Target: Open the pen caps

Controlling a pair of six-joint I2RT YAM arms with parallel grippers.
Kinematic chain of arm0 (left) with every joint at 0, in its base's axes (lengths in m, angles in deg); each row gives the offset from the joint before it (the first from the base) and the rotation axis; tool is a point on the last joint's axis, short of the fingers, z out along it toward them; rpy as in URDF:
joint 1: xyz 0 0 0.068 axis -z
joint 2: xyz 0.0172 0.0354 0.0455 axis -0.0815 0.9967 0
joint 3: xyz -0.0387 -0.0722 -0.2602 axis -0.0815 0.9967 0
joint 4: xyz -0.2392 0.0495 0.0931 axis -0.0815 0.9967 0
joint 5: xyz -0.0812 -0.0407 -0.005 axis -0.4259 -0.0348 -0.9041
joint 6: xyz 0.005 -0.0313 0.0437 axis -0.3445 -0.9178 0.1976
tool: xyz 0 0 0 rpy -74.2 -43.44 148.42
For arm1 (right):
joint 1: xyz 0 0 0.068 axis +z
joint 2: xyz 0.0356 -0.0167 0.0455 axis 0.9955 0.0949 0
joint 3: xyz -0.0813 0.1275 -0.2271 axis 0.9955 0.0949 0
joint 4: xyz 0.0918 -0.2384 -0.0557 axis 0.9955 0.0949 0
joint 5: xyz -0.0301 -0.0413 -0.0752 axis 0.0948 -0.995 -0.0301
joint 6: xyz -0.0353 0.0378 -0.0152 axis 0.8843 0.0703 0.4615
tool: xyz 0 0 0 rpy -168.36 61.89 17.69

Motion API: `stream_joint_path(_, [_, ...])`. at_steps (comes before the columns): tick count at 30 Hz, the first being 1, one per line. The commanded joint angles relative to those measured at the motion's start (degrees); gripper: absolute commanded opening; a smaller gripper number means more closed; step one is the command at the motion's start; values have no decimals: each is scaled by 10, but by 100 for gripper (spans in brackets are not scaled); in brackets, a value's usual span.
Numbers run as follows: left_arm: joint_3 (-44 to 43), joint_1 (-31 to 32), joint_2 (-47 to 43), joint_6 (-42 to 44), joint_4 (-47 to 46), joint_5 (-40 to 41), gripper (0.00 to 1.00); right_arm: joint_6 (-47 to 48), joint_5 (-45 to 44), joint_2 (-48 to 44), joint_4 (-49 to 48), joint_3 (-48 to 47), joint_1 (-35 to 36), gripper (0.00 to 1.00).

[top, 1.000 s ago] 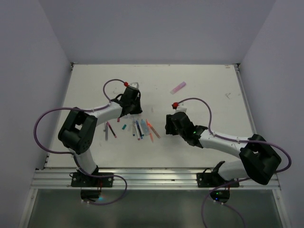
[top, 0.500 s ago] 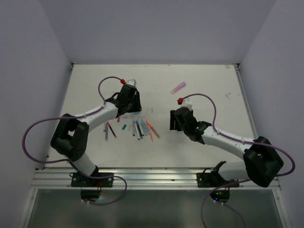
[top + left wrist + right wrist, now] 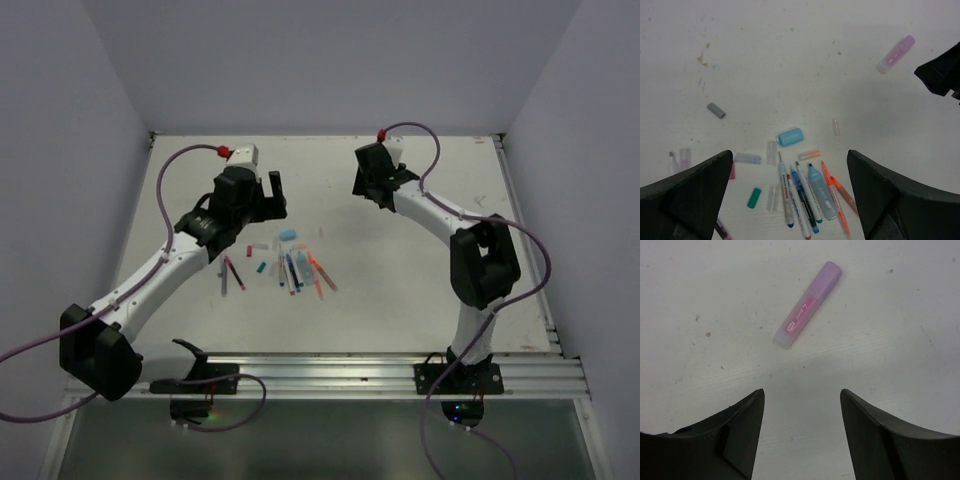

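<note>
Several uncapped pens [image 3: 807, 200] lie side by side on the white table, also in the top view as pens [image 3: 300, 268]. Loose pen caps surround them: a light blue one [image 3: 790, 136], a grey one [image 3: 716, 110], a teal one [image 3: 754, 198] and a clear orange one [image 3: 809, 154]. My left gripper [image 3: 790, 152] hangs wide open above this group, holding nothing, as the left gripper [image 3: 268, 200] also shows from above. A pink highlighter [image 3: 807, 305] with its purple cap on lies apart, just ahead of my open, empty right gripper [image 3: 801, 392]. From above, the right gripper [image 3: 368, 185] hides that highlighter.
Clear caps [image 3: 771, 152] and a dark red pen [image 3: 235, 272] lie left of the group. The table [image 3: 440, 290] is walled at the back and both sides. In the left wrist view the right gripper's black body [image 3: 940, 75] shows at the right edge.
My left gripper rose and drew back left from the pens, opening wide. The right arm swung to the far side, over the pink highlighter, its jaws a little wider.
</note>
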Motion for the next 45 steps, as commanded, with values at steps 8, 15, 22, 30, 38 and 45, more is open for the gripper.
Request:
stream_joint_path(8, [90, -7, -120, 51, 21, 60, 100, -45, -36, 229, 106, -253, -30, 64])
stream_joint_path(15, [100, -7, -152, 37, 26, 33, 100, -72, -25, 291, 117, -308, -38, 64])
stream_joint_path(22, [111, -7, -164, 21, 17, 5, 100, -92, -35, 313, 119, -295, -39, 60])
stream_joint_path(30, [128, -7, -162, -6, 19, -33, 100, -111, -20, 269, 91, -191, -47, 26])
stream_joint_path(38, [122, -6, -126, -65, -26, -97, 100, -27, 37, 29, -101, 117, 3, 0])
stream_joint_path(45, [82, -4, -40, -110, -92, -197, 100, 141, 112, -194, -262, 332, 134, 0])
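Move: The pink highlighter lies about 10 cm ahead of my right hand, 2 cm to its right and 12 cm below. From that hand, on the table too, a small clear cap is 10 cm left and 2 cm back, the blue cap 17 cm left and 3 cm back, and the orange pens 9 cm left and 12 cm back. From my left hand the highlighter is roughly 18 cm ahead, 23 cm right and 19 cm below. I reach my open right hand forward about 8 cm and down 10 cm, pinch the highlighter by its clear end, then draw it back some 18 cm, low at first, easing up and left and swinging counter-clockwise near the end, to just right of the orange pens. My empty left hand stays wide open, backs off 5 cm, drifts left, then swings right and dips, tipping its fingers down. ##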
